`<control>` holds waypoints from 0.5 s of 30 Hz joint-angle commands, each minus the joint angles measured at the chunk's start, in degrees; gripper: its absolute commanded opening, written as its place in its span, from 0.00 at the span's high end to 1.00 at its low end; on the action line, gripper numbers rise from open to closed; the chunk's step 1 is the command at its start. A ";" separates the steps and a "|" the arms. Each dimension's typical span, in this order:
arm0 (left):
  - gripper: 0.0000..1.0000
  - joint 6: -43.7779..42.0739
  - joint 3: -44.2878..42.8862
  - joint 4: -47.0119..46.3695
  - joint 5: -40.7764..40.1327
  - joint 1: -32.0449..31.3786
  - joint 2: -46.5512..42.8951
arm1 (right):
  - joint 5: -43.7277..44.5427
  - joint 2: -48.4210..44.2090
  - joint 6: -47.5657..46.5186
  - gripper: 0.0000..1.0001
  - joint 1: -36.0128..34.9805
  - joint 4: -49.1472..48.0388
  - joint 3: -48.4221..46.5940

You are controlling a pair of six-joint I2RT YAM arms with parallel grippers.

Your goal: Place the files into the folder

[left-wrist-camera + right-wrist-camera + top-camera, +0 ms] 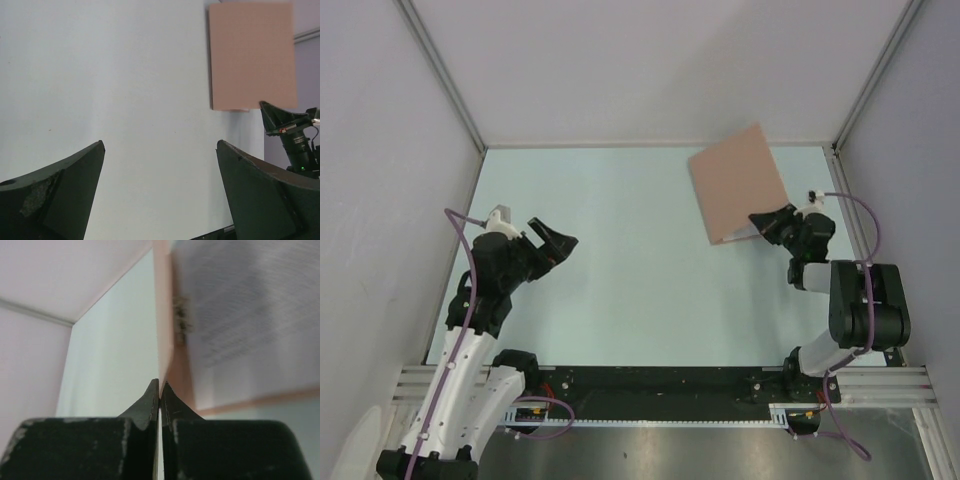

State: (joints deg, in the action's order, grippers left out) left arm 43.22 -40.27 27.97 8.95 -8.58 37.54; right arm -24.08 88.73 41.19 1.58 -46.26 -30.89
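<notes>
The salmon folder (pixel 735 180) lies at the table's far right, also seen in the left wrist view (pixel 252 55). My right gripper (pixel 772 220) is shut on the near edge of its top cover (pixel 162 315) and holds it lifted; the fingertips (pixel 160 386) pinch the thin card. Under the raised cover lies a white file with dense printed text (pixel 250 315), resting on the folder's lower panel (pixel 260 401). A white sliver of paper (pixel 740 237) shows below the cover. My left gripper (pixel 555 245) hovers open over the left of the table, holding nothing (pixel 160 165).
The pale green table (pixel 640 290) is walled on three sides by grey panels with metal corner posts (pixel 445 80). A black rail (pixel 650 385) runs along the near edge between the arm bases. The right arm's gripper (pixel 280 120) shows in the left wrist view.
</notes>
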 commanded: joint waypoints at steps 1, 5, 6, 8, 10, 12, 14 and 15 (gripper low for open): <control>0.00 -0.77 0.81 -2.39 1.68 -0.39 -0.45 | -9.85 3.73 10.57 1.00 8.41 -1.65 4.35; 0.01 -0.16 1.77 -3.70 2.56 -0.30 -0.01 | -9.41 6.97 9.09 1.00 11.77 2.22 3.22; 0.00 0.02 1.95 -4.06 3.09 -0.30 0.34 | -9.24 7.33 8.48 1.00 12.30 3.79 2.69; 0.00 0.11 2.04 -4.50 3.62 -0.30 0.69 | -7.92 7.86 5.76 1.00 13.61 6.17 1.46; 0.00 -0.07 2.04 -4.50 3.97 -0.39 1.04 | -5.82 8.39 4.26 1.00 14.58 9.78 -0.30; 0.01 0.02 2.39 -4.59 4.14 -0.39 1.04 | -4.76 9.18 1.27 1.00 16.43 14.15 -2.84; 0.00 0.02 2.91 -4.76 4.41 -0.39 0.96 | -3.61 9.71 -0.66 1.00 17.57 17.24 -4.52; 0.01 0.19 3.09 -4.94 4.67 -0.39 0.96 | -2.65 10.06 -1.98 1.00 18.27 19.08 -5.74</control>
State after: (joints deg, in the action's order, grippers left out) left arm 43.44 -38.04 25.43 11.84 -8.62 38.89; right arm -31.16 97.49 45.52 17.23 -34.76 -31.88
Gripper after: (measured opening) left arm 0.995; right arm 0.010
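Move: The folder's right half, with the papers on it, lies under the raised cover that the right hand holds by its front edge. Its middle is about 13 cm ahead of that hand, 2 cm to its right and 10 cm below. The metal clip on the spine sits level with that middle, some 8 cm left of the hand. From the left hand the folder's middle is roughly 29 cm ahead, 47 cm to the right and 19 cm below. The folder's cover, still pinched by its front edge in the right hand's shut fingers, is swung down over the papers. The hand goes about 8 cm right and as much down, the drop mostly early, then carries on mainly to the right, its fingers tipping some 20 degrees further downward. ##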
